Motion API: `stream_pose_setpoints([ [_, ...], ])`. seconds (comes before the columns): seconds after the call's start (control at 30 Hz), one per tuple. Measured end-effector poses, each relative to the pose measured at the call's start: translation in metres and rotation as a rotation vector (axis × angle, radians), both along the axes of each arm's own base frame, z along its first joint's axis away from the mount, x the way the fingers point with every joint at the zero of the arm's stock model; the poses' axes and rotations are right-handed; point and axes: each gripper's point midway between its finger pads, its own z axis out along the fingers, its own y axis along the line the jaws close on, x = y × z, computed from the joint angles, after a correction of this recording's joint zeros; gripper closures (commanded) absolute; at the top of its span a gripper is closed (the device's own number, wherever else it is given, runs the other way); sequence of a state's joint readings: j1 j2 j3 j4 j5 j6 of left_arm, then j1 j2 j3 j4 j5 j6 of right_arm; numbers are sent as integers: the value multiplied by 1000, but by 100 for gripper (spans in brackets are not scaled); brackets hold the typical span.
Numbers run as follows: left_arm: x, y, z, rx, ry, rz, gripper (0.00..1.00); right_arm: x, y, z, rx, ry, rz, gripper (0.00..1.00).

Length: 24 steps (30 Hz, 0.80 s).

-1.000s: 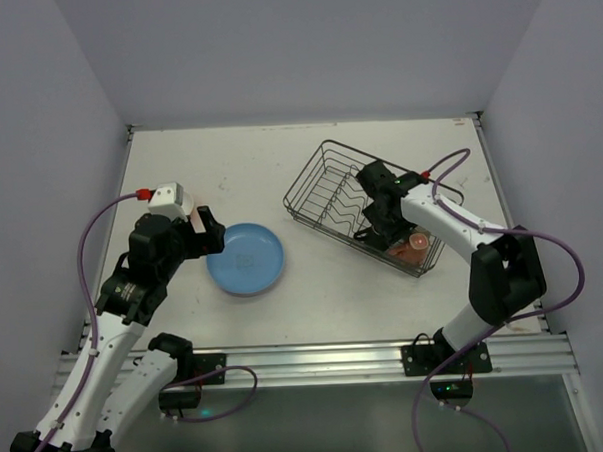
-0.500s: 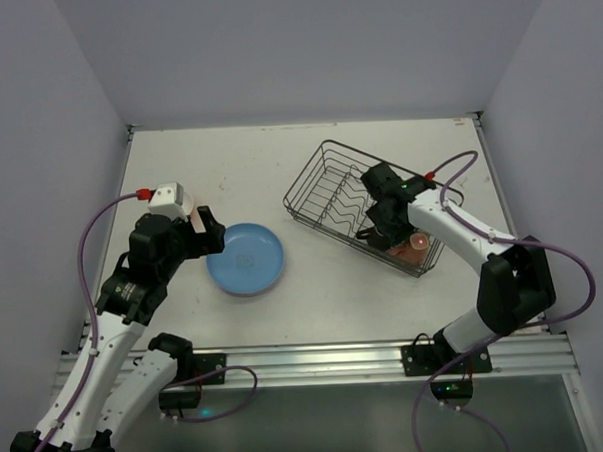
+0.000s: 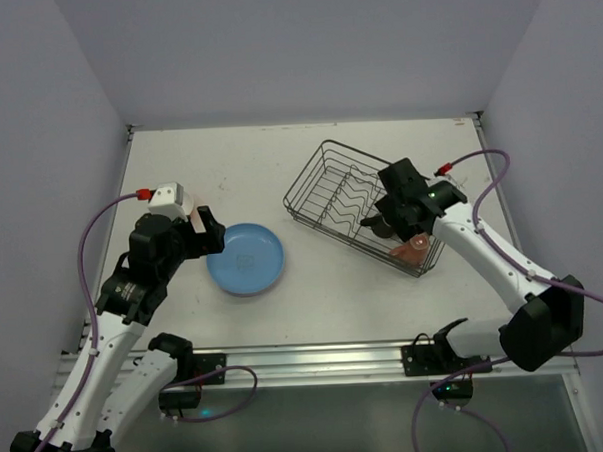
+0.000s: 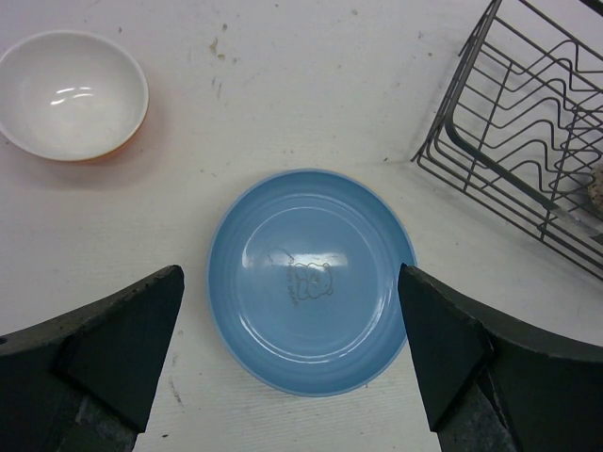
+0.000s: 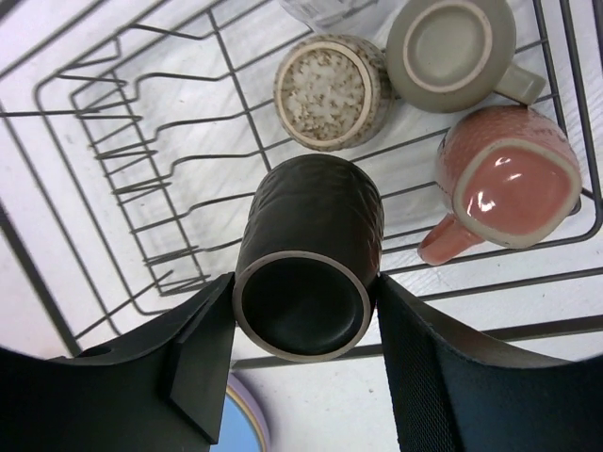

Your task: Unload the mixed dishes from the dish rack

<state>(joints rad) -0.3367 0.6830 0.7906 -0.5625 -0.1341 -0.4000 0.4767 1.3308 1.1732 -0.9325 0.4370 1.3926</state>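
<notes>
The black wire dish rack (image 3: 325, 185) stands at the back right of the table. My right gripper (image 3: 389, 222) hangs over its near end, shut on a dark brown cup (image 5: 311, 226) whose base faces the camera, held above the wires. Below it in the rack lie a speckled cup (image 5: 330, 89), a tan mug (image 5: 452, 47), a pink mug (image 5: 504, 184) and the edge of a clear glass (image 5: 325, 9). My left gripper (image 4: 292, 367) is open and empty above a light blue plate (image 4: 311, 282) on the table. An orange bowl with a white inside (image 4: 71, 94) sits beyond the plate.
The rack's wavy dividers (image 5: 141, 188) hold no plates. A blue plate edge with a lilac rim (image 5: 240, 424) shows past the rack's near side. Grey walls close in the table on three sides.
My right gripper has risen and shifted slightly right with the dark cup in it, and that arm's elbow has swung out to the right. The left arm has not moved.
</notes>
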Motion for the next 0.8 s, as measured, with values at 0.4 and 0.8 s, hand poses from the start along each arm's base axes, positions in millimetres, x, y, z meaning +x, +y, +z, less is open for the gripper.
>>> stream_pose_setpoints([
  [0.4, -8, -20, 16, -68, -54, -114, 0, -16, -8, 88, 62, -307, 135, 100],
  [0.8, -72, -171, 32, -578, -205, -872, 0, -48, 43, 160, 327, -599, 481, 100],
])
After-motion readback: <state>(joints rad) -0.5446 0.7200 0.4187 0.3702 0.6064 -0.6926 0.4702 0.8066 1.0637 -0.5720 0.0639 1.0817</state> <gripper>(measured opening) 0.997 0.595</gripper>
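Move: The black mug is already clamped in the right fingers, above the rack. It is about 43 cm to the right of the open left hand, 5 cm farther out and 6 cm lower; the left gripper lies opposite from the right hand. The blue plate is 20 cm below the left hand, 6 cm right and 2 cm back. Below the right hand by 8 cm, the pink mug lies 8 cm right and 2 cm back, the speckled cup 6 cm ahead and 3 cm right. The right hand lifts the gripped black mug about 16 cm; the open left hand swings 17 cm right towards it. ##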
